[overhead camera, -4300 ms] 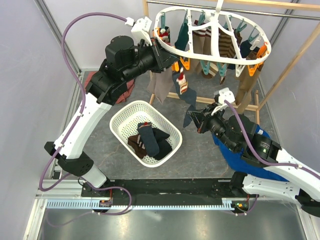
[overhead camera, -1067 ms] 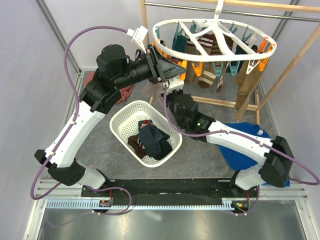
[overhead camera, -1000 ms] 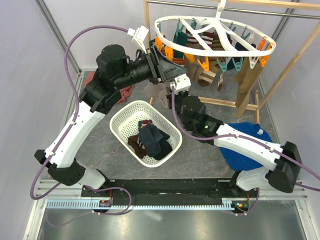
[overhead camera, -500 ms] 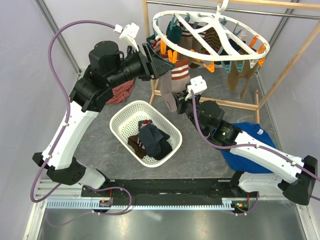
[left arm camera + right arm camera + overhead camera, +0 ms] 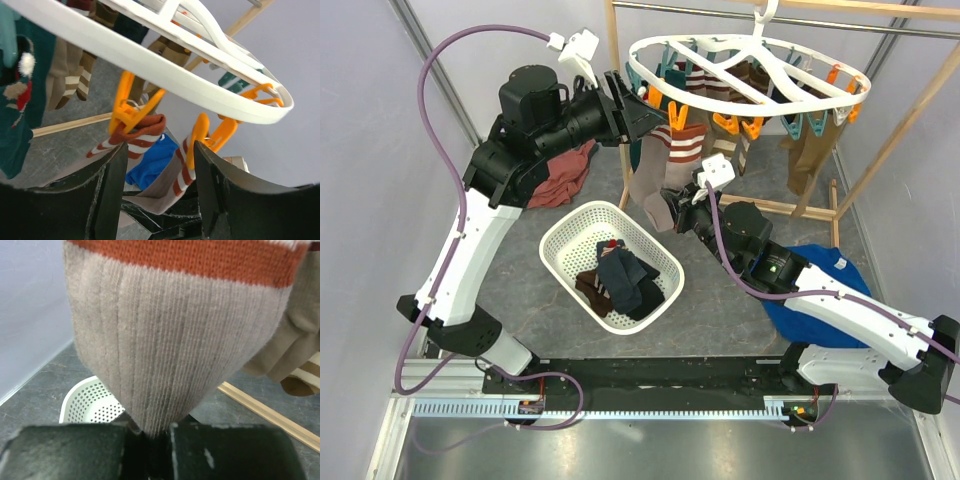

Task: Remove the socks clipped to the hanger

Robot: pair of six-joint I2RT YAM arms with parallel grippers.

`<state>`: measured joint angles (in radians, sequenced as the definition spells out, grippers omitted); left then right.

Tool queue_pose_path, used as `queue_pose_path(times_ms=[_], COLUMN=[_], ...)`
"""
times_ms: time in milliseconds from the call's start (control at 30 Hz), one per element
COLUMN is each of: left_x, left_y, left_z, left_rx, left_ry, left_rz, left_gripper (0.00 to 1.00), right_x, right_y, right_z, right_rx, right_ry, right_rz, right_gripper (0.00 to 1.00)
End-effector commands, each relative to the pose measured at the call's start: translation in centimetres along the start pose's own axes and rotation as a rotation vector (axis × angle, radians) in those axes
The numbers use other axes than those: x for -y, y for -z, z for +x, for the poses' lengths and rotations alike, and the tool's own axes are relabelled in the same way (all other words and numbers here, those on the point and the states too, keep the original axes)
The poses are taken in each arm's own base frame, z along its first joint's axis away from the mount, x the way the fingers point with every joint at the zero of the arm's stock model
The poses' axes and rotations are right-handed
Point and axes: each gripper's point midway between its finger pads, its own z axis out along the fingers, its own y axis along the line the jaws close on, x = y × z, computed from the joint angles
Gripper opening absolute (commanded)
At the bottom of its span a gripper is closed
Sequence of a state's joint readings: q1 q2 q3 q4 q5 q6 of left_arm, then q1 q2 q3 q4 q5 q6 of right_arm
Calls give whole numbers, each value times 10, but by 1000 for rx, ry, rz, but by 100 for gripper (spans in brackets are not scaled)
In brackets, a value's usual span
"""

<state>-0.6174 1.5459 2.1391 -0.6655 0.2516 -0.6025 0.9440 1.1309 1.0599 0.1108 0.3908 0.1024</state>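
Note:
The white oval hanger (image 5: 750, 75) hangs from the wooden rail with orange and teal clips and several socks. A taupe sock with red-white striped cuff (image 5: 655, 175) hangs from two orange clips (image 5: 125, 107) at the hanger's left end. My right gripper (image 5: 670, 205) is shut on that sock's lower end (image 5: 165, 350). My left gripper (image 5: 638, 113) is open just below the hanger rim (image 5: 150, 65), its fingers (image 5: 112, 190) on either side of the striped cuff (image 5: 142, 135) and the clips.
A white perforated basket (image 5: 558, 240) with several dark socks stands on the floor below. A rust-red garment (image 5: 560, 175) lies at the back left, a blue cloth (image 5: 820, 275) at the right. The wooden rail frame (image 5: 790, 208) stands behind the hanger.
The hanger has swung and turned. My right gripper has come up from the right and closed on the striped-cuff sock's lower end; my left gripper has shifted along the hanger's left rim.

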Motion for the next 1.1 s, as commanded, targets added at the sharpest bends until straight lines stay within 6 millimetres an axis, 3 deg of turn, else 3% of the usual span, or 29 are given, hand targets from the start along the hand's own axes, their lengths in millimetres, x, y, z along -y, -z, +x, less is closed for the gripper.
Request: queue_pose_path(times_ms=[0,200,733,833,933,967,1067], left_x=[25,39,34,32,31,31,31], left_y=[5,4,-7,-7,-8,-8,-10], left_z=[-12,-15,-21,-23,-25,-26,-27], left_rx=[11,12,31,41,52,53,54], left_ry=[-99,-109,-125,-126,-123,-121,-111], left_rz=[115,188,171,158,147,147,144], left_gripper=[63,63,63,56,33,20,2], right_x=[-2,-1,-2,-3,-5,-4,-4], right_y=[4,2,-3,-4,-5,-5,-4], right_z=[-12,-12,-15,-14,-12,-12,-7], right_rx=[32,33,39,37,31,31,19], right_ry=[-49,-47,-52,-53,-49,-48,-42], right_rz=[-17,-9,-10,-14,-21,-20,-23], right_gripper=[0,0,0,0,0,0,0])
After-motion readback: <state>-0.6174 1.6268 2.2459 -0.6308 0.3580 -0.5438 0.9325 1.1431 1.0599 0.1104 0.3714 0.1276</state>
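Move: The orange clip that the left fingers will shut on hangs from the hanger's near-left rim, about 4 cm to the right of the open fingers, level fore-and-aft and some 1 cm higher. The sock's second orange clip is roughly 3 cm ahead and 1 cm right; the striped cuff hangs about 4 cm below, 3 cm right and 1 cm ahead. From the right hand the target clip is some 10 cm ahead, straight in line and 15 cm higher. The nearer orange clip of the striped-cuff sock is taken between the left fingers: the hand edges about 2 cm right and 1 to 2 cm up, easing back about 1 cm and forward again, while turning some 5 degrees clockwise. Then the open fingers close and pinch the clip. The right hand stays almost still and keeps its grip on the sock's lower end. ##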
